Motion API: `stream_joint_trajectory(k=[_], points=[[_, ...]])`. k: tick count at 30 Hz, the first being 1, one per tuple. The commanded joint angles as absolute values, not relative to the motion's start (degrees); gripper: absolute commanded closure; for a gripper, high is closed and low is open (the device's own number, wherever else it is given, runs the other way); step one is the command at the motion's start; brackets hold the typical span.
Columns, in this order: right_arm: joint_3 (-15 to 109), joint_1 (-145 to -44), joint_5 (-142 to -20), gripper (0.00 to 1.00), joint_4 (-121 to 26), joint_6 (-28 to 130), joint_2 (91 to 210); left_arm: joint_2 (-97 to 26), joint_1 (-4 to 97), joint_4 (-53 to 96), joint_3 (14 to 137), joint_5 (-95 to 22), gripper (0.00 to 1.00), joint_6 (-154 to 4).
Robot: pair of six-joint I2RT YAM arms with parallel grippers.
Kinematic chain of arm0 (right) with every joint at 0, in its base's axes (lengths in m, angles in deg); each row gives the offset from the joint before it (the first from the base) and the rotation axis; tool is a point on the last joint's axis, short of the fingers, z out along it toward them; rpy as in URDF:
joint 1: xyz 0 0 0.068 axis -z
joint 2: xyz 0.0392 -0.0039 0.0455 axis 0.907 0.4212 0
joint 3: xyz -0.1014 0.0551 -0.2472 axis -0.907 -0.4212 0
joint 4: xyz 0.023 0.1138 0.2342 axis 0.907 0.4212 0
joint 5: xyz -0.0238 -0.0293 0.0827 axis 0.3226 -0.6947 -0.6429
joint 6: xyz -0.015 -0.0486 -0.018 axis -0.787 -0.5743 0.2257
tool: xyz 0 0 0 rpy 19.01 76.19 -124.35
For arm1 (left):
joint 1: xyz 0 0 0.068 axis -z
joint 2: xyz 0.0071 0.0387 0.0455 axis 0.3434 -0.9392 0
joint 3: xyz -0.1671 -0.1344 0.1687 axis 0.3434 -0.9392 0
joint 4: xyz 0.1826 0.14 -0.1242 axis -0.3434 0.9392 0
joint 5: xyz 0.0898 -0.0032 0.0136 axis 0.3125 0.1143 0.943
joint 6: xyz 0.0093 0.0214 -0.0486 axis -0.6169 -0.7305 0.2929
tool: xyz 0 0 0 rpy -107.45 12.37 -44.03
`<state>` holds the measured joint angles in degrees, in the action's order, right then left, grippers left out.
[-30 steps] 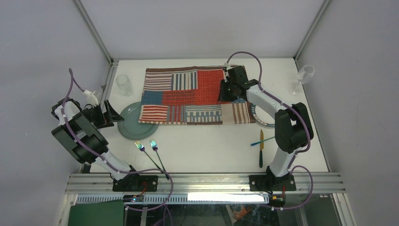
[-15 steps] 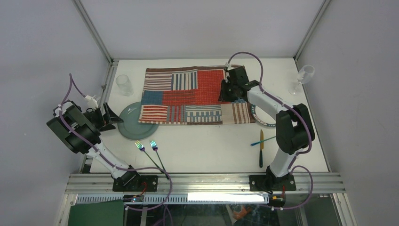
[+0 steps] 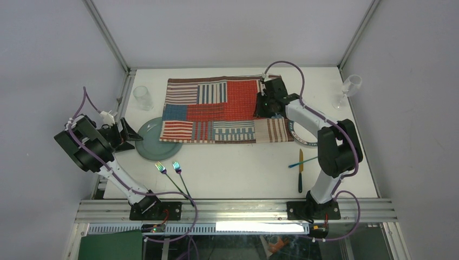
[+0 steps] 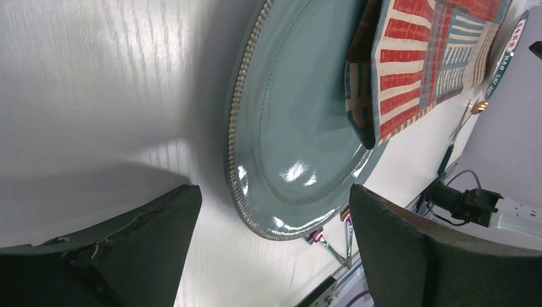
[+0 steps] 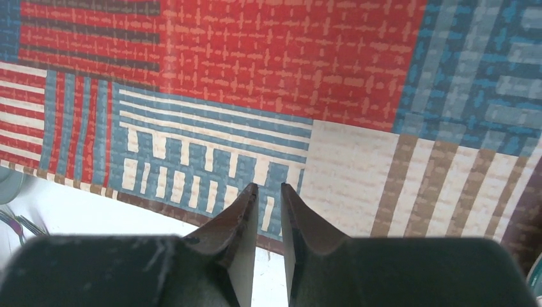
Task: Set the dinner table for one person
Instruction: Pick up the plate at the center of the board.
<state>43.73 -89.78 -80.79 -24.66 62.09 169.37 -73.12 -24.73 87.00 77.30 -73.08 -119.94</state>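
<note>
The white dinner table (image 3: pixel 238 162) carries a striped red-blue patchwork placemat (image 3: pixel 227 111). Its near-left corner overlaps a teal plate (image 3: pixel 151 142), which also shows in the left wrist view as the teal plate (image 4: pixel 287 128). My left gripper (image 3: pixel 125 136) is wide open just left of that plate's rim, low over the table (image 4: pixel 96 96), with nothing between its fingers. My right gripper (image 3: pixel 270 102) hovers above the placemat's right part (image 5: pixel 287 64). Its fingers (image 5: pixel 246 204) stand a narrow gap apart and hold nothing.
A blue-rimmed plate (image 3: pixel 304 140) lies partly under the placemat's right edge. Two iridescent forks (image 3: pixel 168 168) lie near the left base. A knife (image 3: pixel 300 170) and a thin green utensil (image 3: pixel 304 161) lie at near right. A tumbler (image 3: pixel 143 97) and a stemmed glass (image 3: pixel 349 89) stand at the back.
My left arm has come down while its gripper stays beside the teal plate, its jaws slightly narrower. The right gripper has edged a little to the right over the placemat.
</note>
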Motion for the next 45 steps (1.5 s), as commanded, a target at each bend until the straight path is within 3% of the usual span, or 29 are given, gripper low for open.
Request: stream_joint_trajectory(k=[1, 14, 18, 23, 29, 38, 42, 45], points=[[43.5, -87.8, -81.4, 0.78, -27.7, 62.9, 168.4, -75.8, -22.1, 84.8, 80.8, -73.6, 0.1, -119.7], [43.6, -84.9, -82.6, 0.79, -27.7, 63.7, 170.8, -81.0, -15.2, 85.0, 81.8, -77.4, 0.2, -120.1], [43.6, -84.9, -82.9, 0.8, -27.6, 63.7, 170.4, -81.0, -15.3, 85.3, 80.8, -77.1, 0.38, -121.7], [43.1, -85.0, -82.6, 0.81, -27.2, 63.9, 168.5, -81.2, -16.6, 85.3, 79.9, -77.6, 0.75, -123.4], [41.8, -85.2, -84.1, 0.84, -27.7, 64.5, 166.7, -81.9, -18.7, 86.5, 79.4, -79.2, 0.98, -126.9], [40.8, -88.0, -83.1, 0.91, -27.7, 64.3, 166.7, -83.1, -25.5, 96.4, 81.6, -83.7, 1.0, -140.0], [41.5, -89.5, -84.0, 1.0, -27.8, 63.8, 167.4, -86.0, -27.6, 104.3, 83.4, -87.2, 1.0, -149.1], [42.4, -90.8, -87.2, 1.0, -28.5, 63.1, 168.2, -86.9, -29.0, 105.4, 83.3, -87.3, 1.0, -151.3]])
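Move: The green plate's middle lies about 9 cm to the right of the open left gripper and 1 cm farther out, some 3 cm lower. The placemat, one corner over the plate, has its middle about 35 cm right of the gripper and 13 cm ahead; a glass stands about 15 cm ahead and 3 cm right. The two forks lie about 15 cm back, 15 and 19 cm right. From the right gripper the plate is some 39 cm left, 9 cm back and 8 cm down. Sweep the open left gripper forward and right, about 4 cm each, onto the green plate's near-left rim, then sink 2 cm while drawing back and closing to pinch the rim. Keeping the pinch, draw back and slightly left, rising about 2 cm and tipping the fingers some 15 degrees flatter. Over the mat, swing the right gripper 3 cm right and back again, easing lower and shutting it empty. ##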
